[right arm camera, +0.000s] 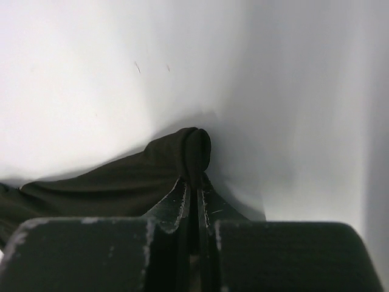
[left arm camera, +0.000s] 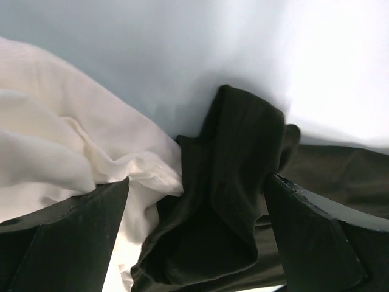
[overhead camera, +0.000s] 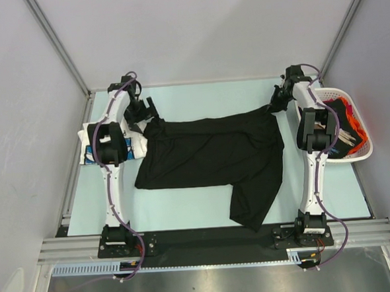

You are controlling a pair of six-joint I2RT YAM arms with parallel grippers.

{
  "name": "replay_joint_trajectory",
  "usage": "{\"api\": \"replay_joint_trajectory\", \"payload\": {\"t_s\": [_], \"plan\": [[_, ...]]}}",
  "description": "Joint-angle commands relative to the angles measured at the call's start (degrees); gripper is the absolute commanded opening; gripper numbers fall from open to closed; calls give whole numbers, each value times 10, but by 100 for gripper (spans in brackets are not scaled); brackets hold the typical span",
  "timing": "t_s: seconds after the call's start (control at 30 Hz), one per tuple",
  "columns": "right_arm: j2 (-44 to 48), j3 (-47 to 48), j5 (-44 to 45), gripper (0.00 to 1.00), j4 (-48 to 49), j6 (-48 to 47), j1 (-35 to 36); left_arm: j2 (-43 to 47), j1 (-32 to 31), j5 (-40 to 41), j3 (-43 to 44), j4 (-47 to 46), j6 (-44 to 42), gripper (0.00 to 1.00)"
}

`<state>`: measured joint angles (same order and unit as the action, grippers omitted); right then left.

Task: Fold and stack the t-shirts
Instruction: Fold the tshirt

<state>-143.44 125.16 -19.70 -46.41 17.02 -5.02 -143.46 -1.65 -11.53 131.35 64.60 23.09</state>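
Observation:
A large black t-shirt [overhead camera: 212, 158] lies spread across the table, one part trailing toward the front. My left gripper [overhead camera: 142, 112] hovers open over its far left corner; in the left wrist view that bunched black corner [left arm camera: 234, 201] sits loose between the wide-apart fingers [left arm camera: 316, 237]. My right gripper [overhead camera: 276, 101] is shut on the far right corner, a rolled fold of black cloth [right arm camera: 194, 149] pinched between the pads. A white printed t-shirt [overhead camera: 89, 149] lies folded under the left arm, its cloth [left arm camera: 67, 152] touching the black one.
A white slotted basket [overhead camera: 363, 150] at the right edge holds dark and orange garments [overhead camera: 347, 127]. Grey walls enclose the far side and both flanks. The metal rail [overhead camera: 214, 241] with both arm bases runs along the near edge.

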Motion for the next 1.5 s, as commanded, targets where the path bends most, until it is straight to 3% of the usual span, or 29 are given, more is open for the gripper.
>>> {"api": "replay_joint_trajectory", "payload": {"t_s": [0.0, 0.57, 0.8, 0.83, 0.9, 0.93, 0.97, 1.0, 1.03, 1.27, 1.47], "plan": [[-48, 39, 74, 0, 19, -1, -8, 39, 15, 63, -7, 24, 7, 100], [-66, 97, 136, 0, 48, 17, -17, 56, 40, 135, -17, 58, 19, 100], [-66, 121, 129, 2, 50, 24, -18, 63, 42, 90, -10, 33, 16, 100], [-59, 113, 115, 19, 50, 22, -18, 67, 41, 82, -9, 29, 15, 100], [-21, 91, 106, 39, 59, 13, -17, 80, 42, 57, -7, 14, 13, 100], [-7, 77, 105, 60, 64, 11, -16, 85, 41, 41, -6, 7, 13, 100], [12, 49, 103, 70, 69, 11, -16, 92, 39, 13, -5, 0, 13, 100], [28, 40, 103, 90, 71, 14, -16, 106, 38, -9, -6, -20, 7, 100], [61, 30, 100, 98, 76, 17, -17, 113, 35, -22, -7, -30, 6, 100], [210, -91, 77, 100, 97, 37, -17, 214, 22, -125, -100, -155, -23, 100], [338, -222, 50, 100, 79, 58, -19, 318, 22, -198, -329, -291, -9, 100]]}}
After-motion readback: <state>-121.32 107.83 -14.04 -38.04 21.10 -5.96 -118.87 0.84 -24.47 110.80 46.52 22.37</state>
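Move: The right hand already grips the black t-shirt's far right corner; the bare table it goes to lies about 5 cm ahead and 3 cm to its right. From that hand the white basket's middle is some 23 cm right and 9 cm back, the t-shirt's middle 23 cm left and 17 cm back. The open left hand has the far left corner roughly 2 cm ahead, 1 cm right and 2 cm below; the white shirt's middle is about 14 cm left and 6 cm back. Still pinching the t-shirt's far right corner, the right hand drags it low along the table about 5 cm forward and a little right, then opens wide, lets go and rises, drawing back over the shirt. The left hand, fingers staying open, sweeps low some 5 cm left over the far left corner and the white shirt's edge, then lifts about 13 cm while returning right, its fingertips tipping forward. ##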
